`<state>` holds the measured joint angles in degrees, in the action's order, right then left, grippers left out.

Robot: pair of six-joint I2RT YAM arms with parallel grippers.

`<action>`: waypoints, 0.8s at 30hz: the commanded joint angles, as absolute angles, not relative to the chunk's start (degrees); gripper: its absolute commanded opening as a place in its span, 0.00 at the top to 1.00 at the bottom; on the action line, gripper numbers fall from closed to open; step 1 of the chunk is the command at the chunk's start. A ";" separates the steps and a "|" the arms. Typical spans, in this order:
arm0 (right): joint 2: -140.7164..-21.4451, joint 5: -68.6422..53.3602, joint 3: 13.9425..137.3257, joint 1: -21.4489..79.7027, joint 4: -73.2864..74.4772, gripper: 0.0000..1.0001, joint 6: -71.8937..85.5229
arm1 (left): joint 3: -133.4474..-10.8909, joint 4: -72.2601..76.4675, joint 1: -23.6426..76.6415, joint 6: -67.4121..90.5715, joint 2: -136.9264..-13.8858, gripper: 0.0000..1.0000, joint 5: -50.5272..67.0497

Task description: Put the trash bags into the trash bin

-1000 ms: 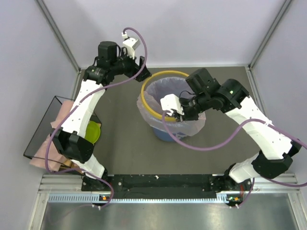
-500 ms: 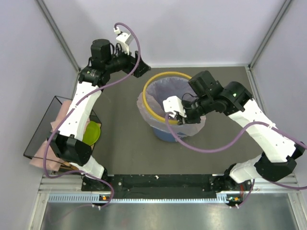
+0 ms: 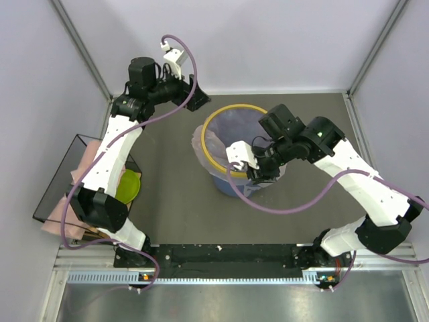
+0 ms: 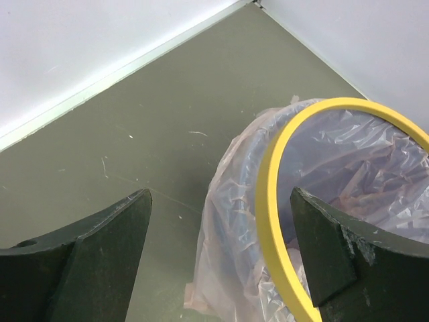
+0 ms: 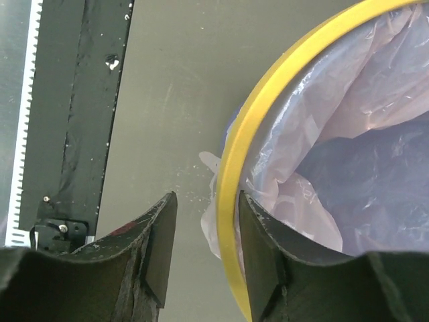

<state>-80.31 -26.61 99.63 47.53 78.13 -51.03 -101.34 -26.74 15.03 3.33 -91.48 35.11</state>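
The trash bin (image 3: 224, 184) is a blue bucket in mid-table with a yellow rim ring (image 3: 231, 105). A pale pink trash bag (image 3: 201, 144) lines it, its edge hanging down the outside under the ring. My right gripper (image 3: 258, 173) sits at the near right rim. In the right wrist view it (image 5: 207, 195) is open and straddles the ring (image 5: 231, 174): one finger outside, the other inside against the bag (image 5: 375, 100). My left gripper (image 3: 200, 99) hovers wide open beyond the far left rim. In its wrist view it (image 4: 220, 194) holds nothing above the ring (image 4: 268, 201) and bag (image 4: 228, 221).
A dark tray (image 3: 64, 171) at the left table edge holds more pink bags (image 3: 84, 164) and a green bowl (image 3: 129, 184). Walls close in at the back and both sides. A black rail (image 3: 221, 255) runs along the near edge.
The yellow ring now lies level round the bin's mouth over the bag. My right jaws have parted from their shut hold at the near rim. My left gripper hardly moved.
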 commanded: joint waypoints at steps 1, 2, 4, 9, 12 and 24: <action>-80.51 -26.81 102.74 48.16 90.44 0.53 -51.94 | -100.64 -25.58 14.77 3.08 -88.94 0.10 36.21; -80.68 -26.89 103.18 48.16 90.18 0.53 -51.94 | -100.63 -25.49 14.77 3.08 -88.86 0.10 36.12; -81.03 -26.81 103.53 48.16 90.09 0.52 -51.94 | -100.55 -25.49 14.77 3.08 -88.86 0.10 36.12; -80.68 -26.72 105.20 48.25 89.91 0.38 -51.86 | -100.11 -24.97 14.68 3.16 -88.51 0.10 37.09; -80.25 -27.16 105.56 48.25 89.47 0.32 -51.86 | -99.58 -24.26 14.50 3.60 -88.07 0.10 38.84; -80.24 -29.18 107.75 43.69 82.44 0.23 -45.71 | -100.72 -23.46 15.38 5.71 -89.20 0.38 54.40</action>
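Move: The yellow ring lies tilted over the bag-lined rim, its near edge between the right hand's already parting fingers. Its middle is about 13 cm ahead of that hand, 6 cm left and 2 cm up; the bin's middle is some 12 cm ahead, 4 cm left and 14 cm lower. From the left hand, the ring's middle is about 12 cm back, 12 cm right and 6 cm down, its left-far edge close to those open fingers; the bin's middle is 13 cm back, 14 cm right and 22 cm lower. The ring's near edge is let go as the right fingers spread from partly to widely open, that hand easing about 2 cm straight up off it and then staying there. At the ring's left-far edge, the left hand barely moves at first, then draws some 3 cm back and a little right towards the ring, turning about 10 degrees clockwise and starting to close its fingers around that edge, not yet shut. ##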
